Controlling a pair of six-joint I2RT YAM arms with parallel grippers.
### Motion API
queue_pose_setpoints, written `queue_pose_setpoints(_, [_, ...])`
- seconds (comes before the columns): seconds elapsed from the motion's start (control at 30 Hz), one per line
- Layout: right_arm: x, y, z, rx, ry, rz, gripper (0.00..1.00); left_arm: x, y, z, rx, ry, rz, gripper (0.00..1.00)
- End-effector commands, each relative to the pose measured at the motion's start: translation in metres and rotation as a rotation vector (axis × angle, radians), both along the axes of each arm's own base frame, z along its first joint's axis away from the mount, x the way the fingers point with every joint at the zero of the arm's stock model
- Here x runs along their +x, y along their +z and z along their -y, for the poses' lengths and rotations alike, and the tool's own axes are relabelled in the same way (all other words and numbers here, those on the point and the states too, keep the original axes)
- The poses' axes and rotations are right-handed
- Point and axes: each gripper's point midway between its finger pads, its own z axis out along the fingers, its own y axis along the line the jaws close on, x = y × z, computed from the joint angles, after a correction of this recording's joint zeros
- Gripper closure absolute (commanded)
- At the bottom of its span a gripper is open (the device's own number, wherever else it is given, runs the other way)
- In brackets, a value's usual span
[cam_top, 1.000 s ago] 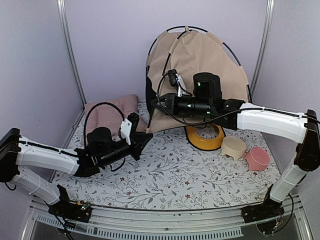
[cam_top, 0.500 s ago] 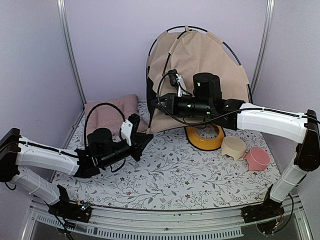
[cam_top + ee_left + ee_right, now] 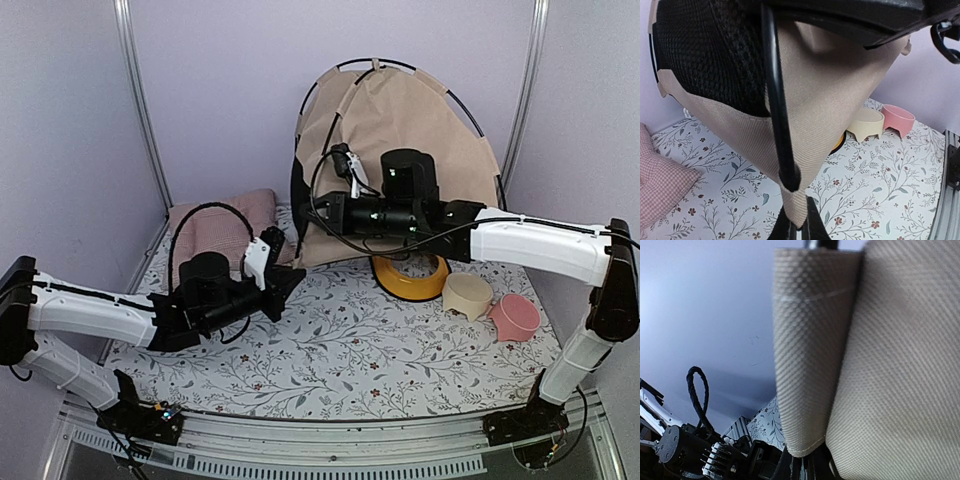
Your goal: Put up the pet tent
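Note:
The pet tent (image 3: 400, 130) stands half raised at the back of the table, tan fabric with thin black poles arching over it. Its black mesh lining (image 3: 710, 50) and a black pole (image 3: 777, 110) show in the left wrist view. My left gripper (image 3: 289, 279) is at the tent's lower left corner and is shut on the tan corner tab (image 3: 797, 207). My right gripper (image 3: 306, 212) reaches in from the right, higher on the tent's left edge. It is shut on a tan fabric sleeve (image 3: 810, 365). The doorway is hidden.
A pink checked cushion (image 3: 215, 225) lies at the back left. A yellow oval bowl stand (image 3: 412, 278) sits under the tent's right side, with a beige bowl (image 3: 468, 295) and a pink bowl (image 3: 515, 315) to its right. The floral tablecloth (image 3: 350, 350) covers the table.
The tent's top has sunk a little and the right arm has eased slightly left. The left arm has hardly moved. Both grips are unchanged.

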Motion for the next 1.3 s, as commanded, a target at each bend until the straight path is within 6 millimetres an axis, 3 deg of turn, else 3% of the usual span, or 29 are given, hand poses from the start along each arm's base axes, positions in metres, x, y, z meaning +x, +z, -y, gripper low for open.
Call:
queue_pose_setpoints(0.0, [0.013, -0.023, 0.001, -0.073, -0.073, 0.007, 1.00, -0.007, 0.035, 0.010, -0.058, -0.033, 0.043, 1.00])
queue_pose_setpoints(0.33, [0.017, -0.045, 0.009, -0.187, -0.155, 0.039, 1.00, 0.001, 0.036, 0.003, -0.029, 0.006, 0.024, 1.00])
queue_pose_setpoints(0.6, [0.012, -0.075, 0.013, -0.250, -0.139, 0.008, 1.00, 0.009, 0.005, -0.012, 0.072, 0.053, -0.057, 1.00])
queue_pose_setpoints(0.77, [0.008, -0.082, 0.016, -0.255, -0.138, -0.012, 1.00, 0.011, -0.008, -0.022, 0.099, 0.066, -0.084, 1.00])
queue_pose_setpoints(1.03, [-0.003, -0.090, 0.000, -0.217, -0.044, -0.059, 1.00, 0.012, -0.009, -0.021, 0.117, 0.054, -0.077, 1.00])
queue_pose_setpoints(1.27, [-0.005, -0.124, -0.001, -0.262, -0.060, -0.114, 1.00, 0.011, 0.001, -0.019, 0.110, 0.032, -0.050, 1.00])
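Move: The left hand already pinches the tent's bottom corner, with the table spot for it about 20 cm straight below. From the right hand, which grips the pole sleeve, that spot is some 31 down, 5 back and 3 left. From the left hand the checked cushion lies about 30 ahead and 23 left, the yellow ring 17 ahead and 24 right, and the cream bowl 10 ahead and 36 right, all near table level. Still pinching corner and pole sleeve, both hands lower the tent some 5 to 7 cm towards the table. ##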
